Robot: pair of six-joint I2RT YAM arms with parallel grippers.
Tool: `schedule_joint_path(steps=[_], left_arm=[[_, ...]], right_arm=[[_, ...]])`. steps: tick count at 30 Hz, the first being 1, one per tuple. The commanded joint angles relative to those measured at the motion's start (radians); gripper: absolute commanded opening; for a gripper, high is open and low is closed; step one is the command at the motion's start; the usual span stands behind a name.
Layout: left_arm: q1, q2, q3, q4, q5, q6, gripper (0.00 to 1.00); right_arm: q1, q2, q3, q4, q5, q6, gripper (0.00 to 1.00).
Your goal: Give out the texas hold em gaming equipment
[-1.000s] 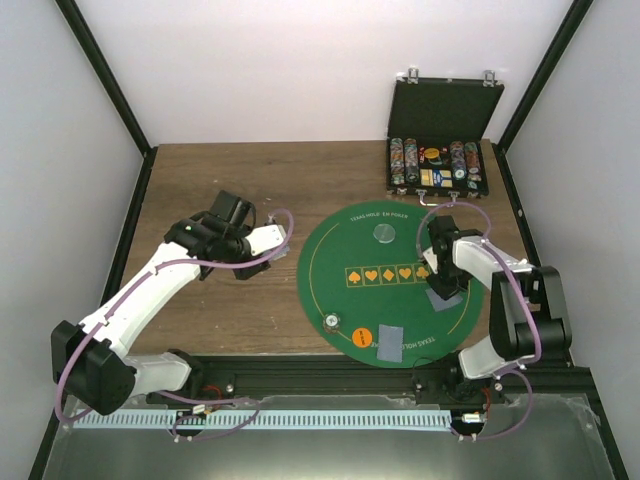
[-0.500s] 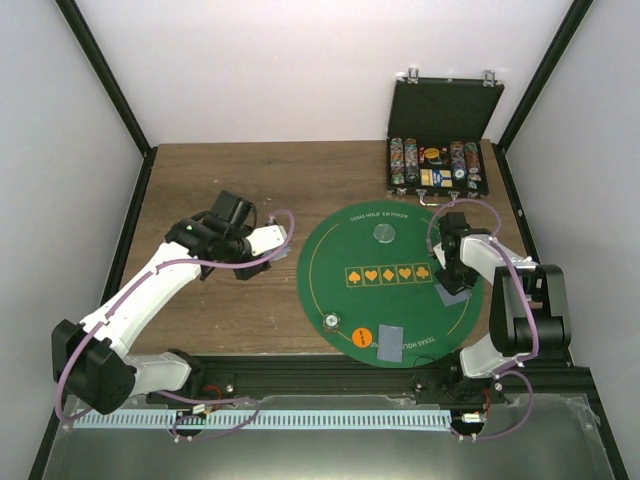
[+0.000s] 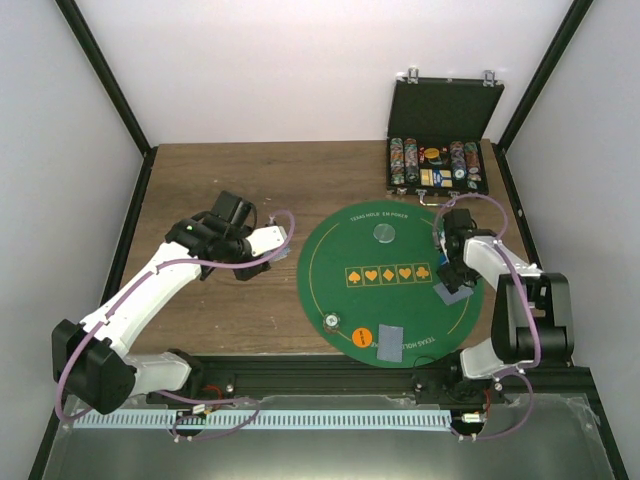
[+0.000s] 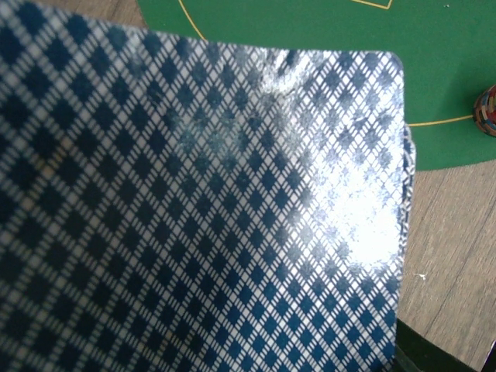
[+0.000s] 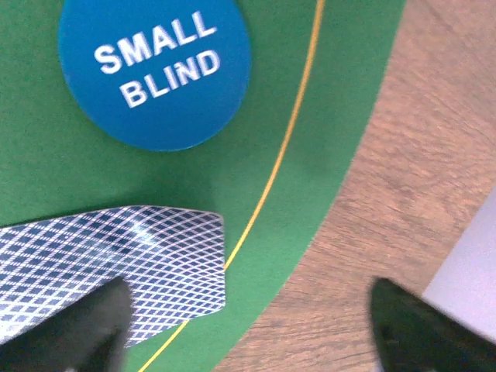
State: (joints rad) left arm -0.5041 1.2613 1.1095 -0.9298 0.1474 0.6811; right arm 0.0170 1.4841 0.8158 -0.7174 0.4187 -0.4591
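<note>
A deck of playing cards (image 4: 201,209) with blue diamond-patterned backs fills the left wrist view and hides the fingers. My left gripper (image 3: 233,232) is shut on it, above the wooden table left of the green mat (image 3: 330,265). My right gripper (image 3: 452,258) (image 5: 248,341) stands open over the mat's right edge. One card (image 5: 116,271) (image 3: 452,292) lies face down on the felt by its left fingertip (image 5: 97,325). A blue SMALL BLIND disc (image 5: 155,74) lies just beyond it. Also on the mat are a grey disc (image 3: 385,233), an orange disc (image 3: 361,337), another card (image 3: 392,343) and a striped chip (image 3: 330,322) (image 4: 487,111).
An open black case (image 3: 437,165) holding rows of chips stands at the back right, just behind the mat. Bare wood table (image 3: 230,180) lies left of the mat. Black frame posts and white walls close the space in on both sides.
My right gripper has gone from shut to open and let the card go onto the mat's right edge, shifting a little right and back. The left arm has not moved.
</note>
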Motion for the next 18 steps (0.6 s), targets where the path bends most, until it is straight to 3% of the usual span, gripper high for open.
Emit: schedule_joint_path(steps=[1, 6, 9, 11, 14, 16, 18], left_arm=[[-0.002, -0.016, 0.010, -0.011, 0.014, 0.001, 0.55], [-0.003, -0.020, 0.013, -0.035, 0.015, 0.013, 0.56], [-0.004, -0.017, 0.027, -0.054, 0.021, 0.014, 0.56], [-0.003, -0.019, 0.048, -0.073, 0.045, 0.019, 0.56], [-0.005, -0.026, 0.081, -0.115, 0.104, 0.038, 0.56], [-0.008, -0.029, 0.111, -0.148, 0.147, 0.048, 0.56], [-0.011, -0.026, 0.139, -0.178, 0.177, 0.050, 0.56]], right_arm=[[-0.008, -0.061, 0.017, 0.025, 0.048, 0.027, 0.99], [-0.008, -0.170, 0.134, -0.016, -0.009, 0.085, 1.00], [-0.002, -0.256, 0.209, -0.038, -0.133, 0.113, 1.00], [0.003, -0.314, 0.274, -0.053, -0.325, 0.140, 1.00], [0.005, -0.390, 0.332, -0.020, -0.763, 0.197, 1.00], [0.010, -0.437, 0.306, 0.120, -1.073, 0.305, 1.00], [0.036, -0.457, 0.224, 0.364, -1.327, 0.517, 1.00]])
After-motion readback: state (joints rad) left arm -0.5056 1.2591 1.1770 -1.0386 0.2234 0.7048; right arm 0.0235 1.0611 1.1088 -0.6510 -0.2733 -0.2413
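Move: The card just dealt lies under the right hand's fingers, its middle some 3 cm left, 1 cm back and 3 cm below. The small blind button is about 5 cm ahead and 5 cm left, and the clear disc some 13 cm ahead and 20 cm left, both at table height. The deck is roughly 44 cm to the right hand's left, almost level fore and aft and 12 cm higher. In the left hand's grip, its middle sits about 3 cm right and 2 cm ahead. With its fingers already spread above the card, the right hand opens them fully and leaves, slowly at first, then fast: some 23 cm up, drifting forward, then swinging about 12 cm left towards the deck. Its wrist tips up and rolls about 60 degrees, from pointing down to forward and left. The left hand keeps hold of the deck, easing back and up a couple of centimetres late on. ##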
